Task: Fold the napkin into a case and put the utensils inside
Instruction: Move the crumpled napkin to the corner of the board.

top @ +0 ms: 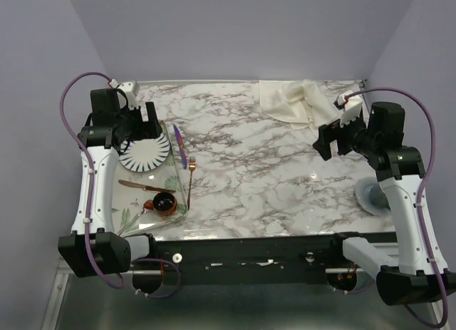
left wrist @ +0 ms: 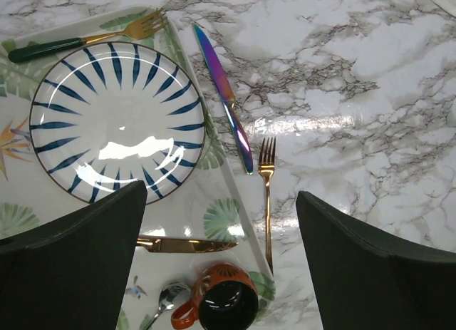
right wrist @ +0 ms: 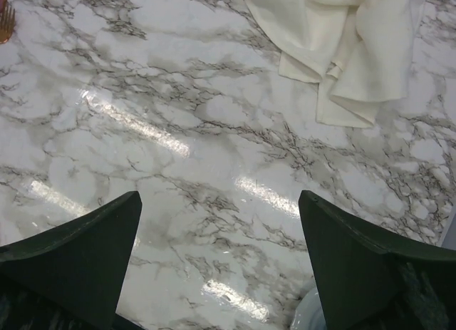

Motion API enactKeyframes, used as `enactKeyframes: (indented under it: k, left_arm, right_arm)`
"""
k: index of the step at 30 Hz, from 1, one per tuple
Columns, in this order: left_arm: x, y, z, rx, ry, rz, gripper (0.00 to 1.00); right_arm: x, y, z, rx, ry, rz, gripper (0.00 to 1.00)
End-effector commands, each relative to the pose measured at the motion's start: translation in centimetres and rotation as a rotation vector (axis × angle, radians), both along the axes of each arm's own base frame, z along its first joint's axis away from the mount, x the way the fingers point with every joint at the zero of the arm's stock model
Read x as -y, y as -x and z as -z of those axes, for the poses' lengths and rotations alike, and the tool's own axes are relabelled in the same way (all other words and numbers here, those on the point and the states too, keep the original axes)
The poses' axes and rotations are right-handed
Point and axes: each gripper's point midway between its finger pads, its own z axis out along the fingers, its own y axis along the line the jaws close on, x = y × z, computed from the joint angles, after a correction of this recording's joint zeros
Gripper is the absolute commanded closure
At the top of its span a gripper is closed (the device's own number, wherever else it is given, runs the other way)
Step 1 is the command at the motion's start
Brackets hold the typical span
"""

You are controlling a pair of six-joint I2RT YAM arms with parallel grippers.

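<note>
The cream napkin (top: 296, 102) lies crumpled at the table's back right, also visible in the right wrist view as loose folds of napkin (right wrist: 342, 38). No case is in view. The purple-blue utensil (top: 179, 146) and the copper-gold fork (top: 191, 177) lie on the marble just right of the tray. My left gripper (top: 146, 123) hangs open above the tray, with the purple-blue utensil (left wrist: 222, 95) and fork (left wrist: 268, 194) ahead of the left gripper (left wrist: 221, 194). My right gripper (top: 335, 137) is open over bare marble, short of the napkin, and nothing is between the fingers of the right gripper (right wrist: 219, 198).
A leaf-print tray (top: 140, 216) at the left holds a striped plate (left wrist: 117, 120), a green-handled fork (left wrist: 78, 43), a copper knife (left wrist: 185, 244), an orange mug (left wrist: 224, 301) and a spoon (left wrist: 167, 298). A pale blue dish (top: 372, 196) sits by the right arm.
</note>
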Motion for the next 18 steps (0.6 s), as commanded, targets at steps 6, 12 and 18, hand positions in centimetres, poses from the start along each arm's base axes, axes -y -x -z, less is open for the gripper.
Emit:
enactKeyframes:
  k: [6,12,18]
  left_arm:
    - [-0.1,-0.1,-3.7,0.201,-0.042,0.021,0.01]
    - [0.1,0.4,-4.3,0.281,-0.074,0.049,0.01]
    - [1.3,0.0,-4.6,0.308,-0.046,0.118,0.01]
  right_arm:
    - [0.0,-5.1,-0.6,0.032,0.090,-0.067,0.00]
    - [-0.5,-10.4,0.2,0.011,0.165,-0.118,0.00]
    - [-1.9,-16.8,5.5,-0.055,0.326,-0.177,0.00]
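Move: The napkin lies crumpled near the far edge of the board, roughly 33 cm ahead of my right hand, only about 2 cm to its left and some 27 cm below. The saucer, the nearest other thing, is about level with that hand in reach and some 24 cm to its right, equally low. From my left hand the napkin is about 29 cm ahead and 58 cm to the right, some 24 cm down. I reach my right hand out towards the napkin, gathering speed over about 12 cm of nearly level forward travel, while the wrist rolls its left side down and swings slightly counter-clockwise; its fingers stay wide open and touch nothing. My left hand, also open and empty, rises by about 3.5 cm beside the plate and tips its fingers up some 15 degrees. ##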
